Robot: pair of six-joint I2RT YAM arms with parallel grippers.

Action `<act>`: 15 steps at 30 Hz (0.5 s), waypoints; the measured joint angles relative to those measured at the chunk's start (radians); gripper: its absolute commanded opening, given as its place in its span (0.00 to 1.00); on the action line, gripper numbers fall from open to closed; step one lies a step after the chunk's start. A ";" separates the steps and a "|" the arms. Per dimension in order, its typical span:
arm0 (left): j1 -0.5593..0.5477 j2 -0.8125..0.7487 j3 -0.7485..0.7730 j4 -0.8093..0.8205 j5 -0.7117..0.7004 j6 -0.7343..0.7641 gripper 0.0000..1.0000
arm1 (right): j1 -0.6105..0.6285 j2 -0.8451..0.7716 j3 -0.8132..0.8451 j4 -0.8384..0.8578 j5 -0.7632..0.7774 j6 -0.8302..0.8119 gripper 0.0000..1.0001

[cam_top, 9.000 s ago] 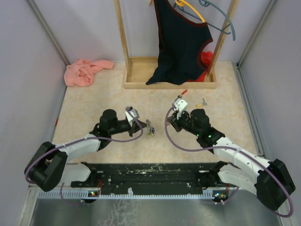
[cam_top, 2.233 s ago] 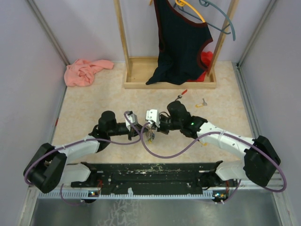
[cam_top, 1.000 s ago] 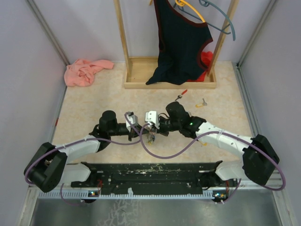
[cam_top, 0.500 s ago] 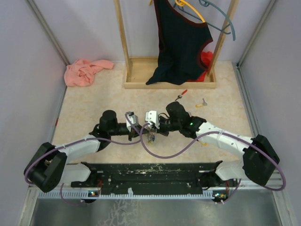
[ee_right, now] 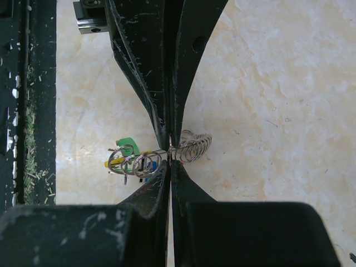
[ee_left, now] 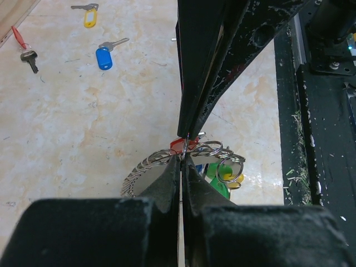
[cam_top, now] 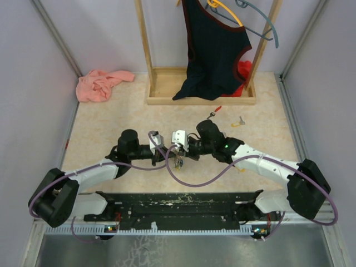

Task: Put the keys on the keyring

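Note:
The keyring [ee_left: 146, 168] is a coil of thin silver rings with green, yellow and red tags [ee_left: 224, 173]. It hangs just above the floor between both grippers, seen also as the keyring [ee_right: 192, 147] and the keyring [cam_top: 178, 162]. My left gripper [ee_left: 182, 157] is shut on the ring's wire from the left side. My right gripper [ee_right: 171, 162] is shut on the same wire, its tips facing the left one's. Three loose keys lie on the floor: blue key [ee_left: 104, 55], yellow key [ee_left: 89, 14] and red key [ee_left: 23, 48].
A wooden rack [cam_top: 200, 100] with a dark garment [cam_top: 214, 44] stands at the back. A pink cloth [cam_top: 101, 84] lies at the back left. The red key [cam_top: 216, 111] and the yellow key [cam_top: 240, 119] lie behind the right arm. The black base rail [cam_top: 178, 203] runs along the near edge.
Nine seconds ago the right gripper was up near the red key; it has come left to meet the left gripper at the keyring. Over the last second nothing has visibly moved.

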 measured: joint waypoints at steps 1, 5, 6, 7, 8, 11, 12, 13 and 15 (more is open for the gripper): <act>0.000 0.000 0.000 0.001 0.000 -0.003 0.01 | 0.000 0.000 0.000 0.002 0.000 0.002 0.00; 0.000 -0.009 0.000 -0.002 -0.013 -0.011 0.01 | 0.000 0.000 0.000 0.008 0.002 0.003 0.07; 0.000 -0.012 0.000 -0.002 -0.016 -0.014 0.01 | 0.000 0.000 0.000 0.010 0.003 0.004 0.08; 0.000 -0.014 -0.001 -0.002 -0.022 -0.015 0.01 | 0.000 -0.001 0.000 0.013 0.005 0.005 0.11; 0.000 -0.017 -0.001 -0.002 -0.026 -0.017 0.01 | 0.000 -0.003 0.000 0.017 0.004 0.006 0.15; 0.000 -0.018 -0.003 0.002 -0.040 -0.019 0.01 | 0.000 -0.012 0.000 0.034 -0.001 0.012 0.26; 0.000 -0.018 -0.005 0.003 -0.048 -0.021 0.01 | 0.000 -0.019 0.000 0.037 -0.005 0.013 0.27; 0.000 -0.018 -0.005 0.003 -0.053 -0.022 0.01 | 0.001 -0.027 0.000 0.038 -0.007 0.013 0.28; 0.001 -0.018 -0.006 0.010 -0.061 -0.023 0.01 | 0.001 -0.049 -0.006 0.044 -0.007 0.013 0.29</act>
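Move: Right at the right hand's shut fingertips is the keyring, its middle about 1 cm to the left and 2 cm lower; the red-tag key is some 3 cm below these fingers. The keys already threaded hang about 4 cm back and 4 cm below, and the blue-tag key lies on the table roughly 8 cm ahead, 17 cm right, 12 cm down. From the left hand, which holds the keyring, its middle is about 1 cm right and 2 cm below. Opening by about a quarter, the right fingers let go of the red-tag key's small ring and come free, rising some 2 cm above the keyring with a slight upward tilt. The left fingers stay shut on the keyring's wire and ease about 1 cm forward, turning slightly counter-clockwise. ##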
